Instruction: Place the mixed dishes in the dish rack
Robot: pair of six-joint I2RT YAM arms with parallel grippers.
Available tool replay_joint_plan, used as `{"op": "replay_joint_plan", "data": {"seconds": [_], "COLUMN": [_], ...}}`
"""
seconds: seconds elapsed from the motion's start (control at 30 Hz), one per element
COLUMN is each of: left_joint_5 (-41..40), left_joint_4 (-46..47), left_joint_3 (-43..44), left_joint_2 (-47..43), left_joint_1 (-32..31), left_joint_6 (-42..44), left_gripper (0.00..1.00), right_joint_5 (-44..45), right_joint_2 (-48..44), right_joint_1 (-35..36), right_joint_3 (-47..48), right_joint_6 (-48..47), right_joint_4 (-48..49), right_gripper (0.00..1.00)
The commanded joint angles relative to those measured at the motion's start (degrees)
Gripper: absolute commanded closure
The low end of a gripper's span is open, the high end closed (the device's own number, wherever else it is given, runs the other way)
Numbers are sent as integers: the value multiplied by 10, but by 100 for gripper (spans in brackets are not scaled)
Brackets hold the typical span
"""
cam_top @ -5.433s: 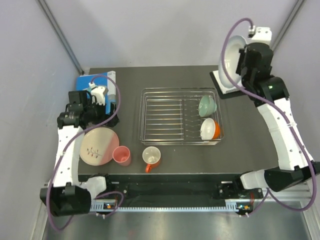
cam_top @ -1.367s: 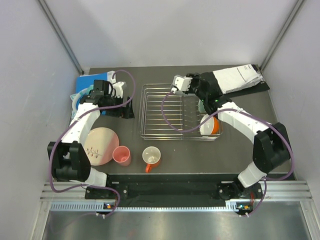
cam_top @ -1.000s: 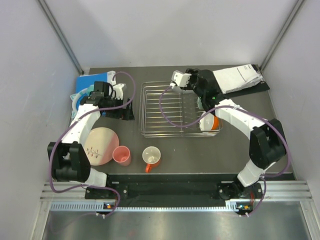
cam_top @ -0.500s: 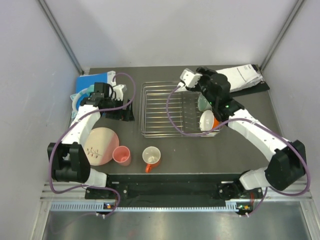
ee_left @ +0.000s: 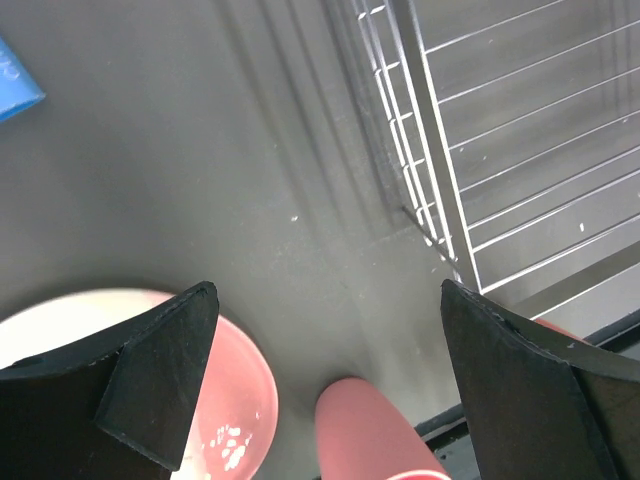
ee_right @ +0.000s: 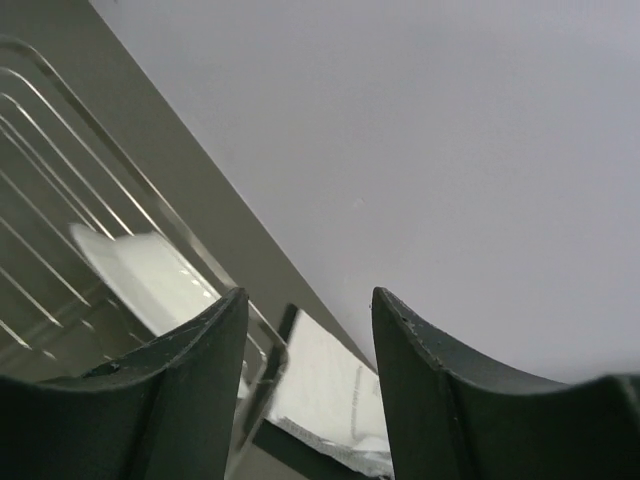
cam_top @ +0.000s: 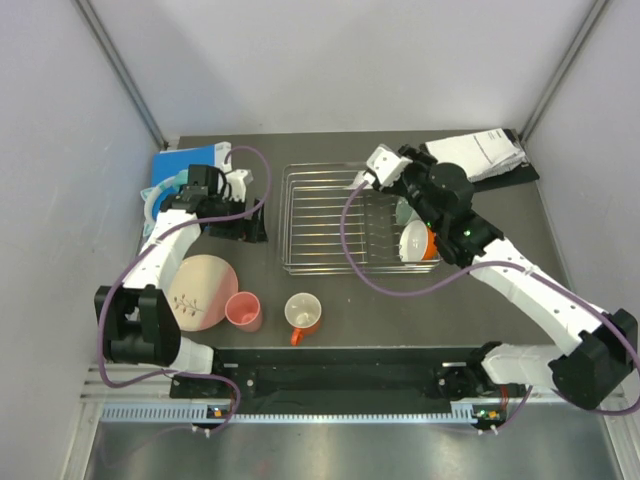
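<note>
The dish rack (cam_top: pixel 312 226) holds the mint-green bowl (cam_top: pixel 402 212) and the orange bowl (cam_top: pixel 420 244) at its right end. The right wrist view shows the white shallow bowl (ee_right: pixel 150 280) standing among the rack's bars (ee_right: pixel 60 215). From above, my arm hides that bowl. My right gripper (cam_top: pixel 410 163) (ee_right: pixel 310 320) hangs open and empty over the rack's back right corner. The plate (cam_top: pixel 198 290) (ee_left: pixel 235 400), pink cup (cam_top: pixel 243 310) (ee_left: pixel 375 430) and orange mug (cam_top: pixel 303 314) sit on the table at front left. My left gripper (cam_top: pixel 250 227) (ee_left: pixel 330 380) is open and empty above the table, between plate and rack (ee_left: pixel 500 150).
A blue book (cam_top: pixel 182 165) (ee_left: pixel 15 85) lies at the back left behind my left arm. A white cloth on a black mat lies at the back right, close to the rack's corner. Grey walls enclose the table on three sides.
My right arm brought the white bowl down from the air to the rack and let go. In the last second it drew back to the right. The left arm has moved down and to the right.
</note>
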Motion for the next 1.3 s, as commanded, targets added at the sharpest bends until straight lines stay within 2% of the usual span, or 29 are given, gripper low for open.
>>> {"op": "replay_joint_plan", "data": {"seconds": [0.0,0.07,0.1,0.2,0.3,0.43,0.47,0.53,0.57,0.63,0.67,0.87,1.0,1.13,1.27], "left_joint_5": [-31,-44,-59,-89,-103,-71,-62,-39,-19,2,22,42,29,8,21], "left_joint_4": [-28,-65,-77,-119,-152,-200,-208,-218,-219,-227,-233,-274,-295,-239,-207], "left_joint_3": [38,65,74,96,90,58,39,17,-3,-17,-26,-70,-110,-165,-202], "left_joint_2": [-36,-60,-70,-124,-178,-214,-219,-223,-221,-212,-196,-147,-138,-148,-142], "left_joint_1": [6,23,29,63,105,195,241,293,345,396,442,569,580,580,580], "left_joint_6": [21,30,43,86,123,171,181,216,228,261,274,392,468,469,472], "left_gripper": [4,3,3,1,1,1,1,1,1,1,2,5,7,8,9], "right_joint_5": [14,20,19,-10,-68,-89,-119,-152,-170,-214,-232,-287,-338,-363,-378], "right_joint_2": [-48,-52,-50,-25,10,73,87,135,152,218,239,398,504,565,613], "right_joint_1": [67,99,105,110,118,156,164,165,166,166,168,184,195,208,215], "right_joint_3": [4,29,44,99,115,121,138,166,202,251,298,454,530,573,601], "right_joint_6": [129,201,276,410,474,514,520,549,557,573,579,611,643,669,688], "right_joint_4": [-9,-33,-56,-150,-179,-149,-145,-142,-145,-171,-179,-208,-220,-218,-220], "right_gripper": [48,47,46,46,46,45,45,45,45,45,45,45,45,43,43]}}
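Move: The pink-and-cream plate lies about 13 cm back and 12 cm left of the left hand, some 12 cm below it; the pink cup is about 17 cm back and 3 cm left, the orange-handled mug 17 cm back and 12 cm right. From the right hand the plate is about 50 cm left, 18 cm back and 33 cm below, while the white plate in the rack stands 9 cm ahead, 5 cm left and 22 cm below. The pink-and-cream plate draws both empty hands. The left, fingers wide open, arches up, left and back across it, then sinks to its near-left rim, ending about 20 cm back and 20 cm left of its start. The right swings some 36 cm left over the rack, first backing off, later sinking, its half-open fingers turning from level forward to point left and down. ##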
